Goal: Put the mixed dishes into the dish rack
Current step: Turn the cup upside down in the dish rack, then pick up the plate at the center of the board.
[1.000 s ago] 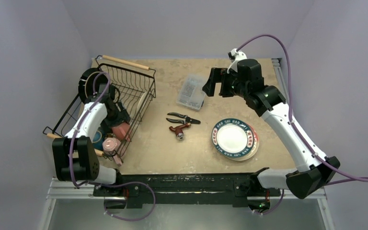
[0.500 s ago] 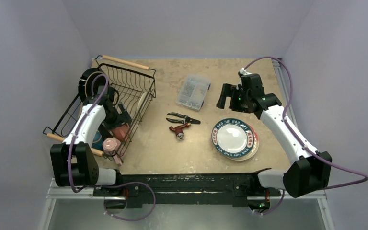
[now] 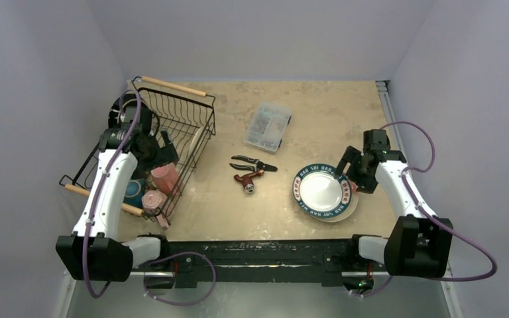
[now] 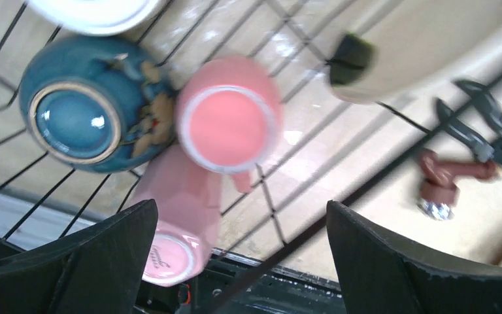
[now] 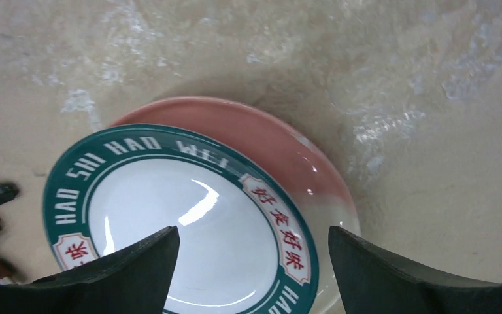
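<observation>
The dish rack [image 3: 187, 111] stands at the table's left. Inside it are two pink mugs [image 4: 229, 121] [image 4: 170, 242], a teal bowl [image 4: 78, 111], a white cup [image 4: 95, 10] and an upright cream plate [image 3: 197, 140]. My left gripper [image 4: 242, 208] hovers open above the mugs, holding nothing. A teal-rimmed plate [image 5: 183, 222] lies stacked on a pink-red plate [image 5: 287, 147] on the table's right side. My right gripper [image 5: 253, 232] is open just above the stack's right rim [image 3: 350, 192], with one finger over the plate and the other outside it.
Black pruning shears [image 3: 254, 163] and a red-brown tool [image 3: 248, 180] lie mid-table between rack and plates. A clear compartment box [image 3: 267, 126] sits behind them. Walls close in on the left, back and right.
My left gripper let go of a pink mug in the rack and drew back above it. My right arm swung from the table's back down to the plates' right rim.
</observation>
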`<state>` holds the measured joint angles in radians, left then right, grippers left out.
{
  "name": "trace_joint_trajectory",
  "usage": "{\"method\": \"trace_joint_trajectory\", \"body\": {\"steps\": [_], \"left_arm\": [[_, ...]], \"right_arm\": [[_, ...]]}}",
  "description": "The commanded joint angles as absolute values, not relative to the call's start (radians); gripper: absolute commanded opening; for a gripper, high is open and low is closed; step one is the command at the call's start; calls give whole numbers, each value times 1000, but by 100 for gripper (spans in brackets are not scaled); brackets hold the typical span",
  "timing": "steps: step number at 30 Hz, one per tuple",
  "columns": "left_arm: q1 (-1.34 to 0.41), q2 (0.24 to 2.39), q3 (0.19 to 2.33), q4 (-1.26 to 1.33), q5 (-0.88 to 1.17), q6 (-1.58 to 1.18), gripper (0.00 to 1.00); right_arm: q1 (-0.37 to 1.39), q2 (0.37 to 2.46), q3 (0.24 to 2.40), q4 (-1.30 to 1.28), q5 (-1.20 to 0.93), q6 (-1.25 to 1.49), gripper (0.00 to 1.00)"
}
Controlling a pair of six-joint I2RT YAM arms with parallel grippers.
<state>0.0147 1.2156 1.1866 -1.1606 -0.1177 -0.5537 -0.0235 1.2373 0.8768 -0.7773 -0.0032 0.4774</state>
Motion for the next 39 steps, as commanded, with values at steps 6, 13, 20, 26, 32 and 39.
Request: {"method": "trace_joint_trajectory", "body": {"steps": [6,13,20,26,32,39], "left_arm": [[-332,1195,1464,-1148,74,-418,100],[-401,1241,1506,-1035,365,-462,97],[-403,1290,1538,-1033,428,-466,97],[-404,1308,1562,-1032,447,-474,97],[-404,1315,1564,-1048,441,-461,97],[-404,1302,1522,-1015,474,-500,97]], "right_arm": [[-99,1159,801,-767,19,533,84],[-109,1180,705,-595,-109,551,73],[-115,1239,645,-439,-230,553,53],[-115,1205,588,-372,-200,538,40],[-115,1225,589,-382,-193,526,18],[-114,1201,695,-539,-145,525,0]]}}
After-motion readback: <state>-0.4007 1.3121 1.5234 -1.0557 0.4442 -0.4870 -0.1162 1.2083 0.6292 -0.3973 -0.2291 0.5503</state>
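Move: The green-rimmed plate's middle lies about 9 cm left of the right hand, 4 cm back and 5 below; the pink-white plate under it is 7 cm left and 6 back, the faucet some 36 cm left and 1 back. From the left hand, the green-rimmed plate is roughly 59 cm right, 2 back and 14 lower; the just-released pink cup sits 3 cm ahead, 10 below, with the paler pink mug 6 cm back and 4 left. Right hand sinks 4 cm, pinches the green-rimmed plate's right rim; the left swings 20 cm right and up. ##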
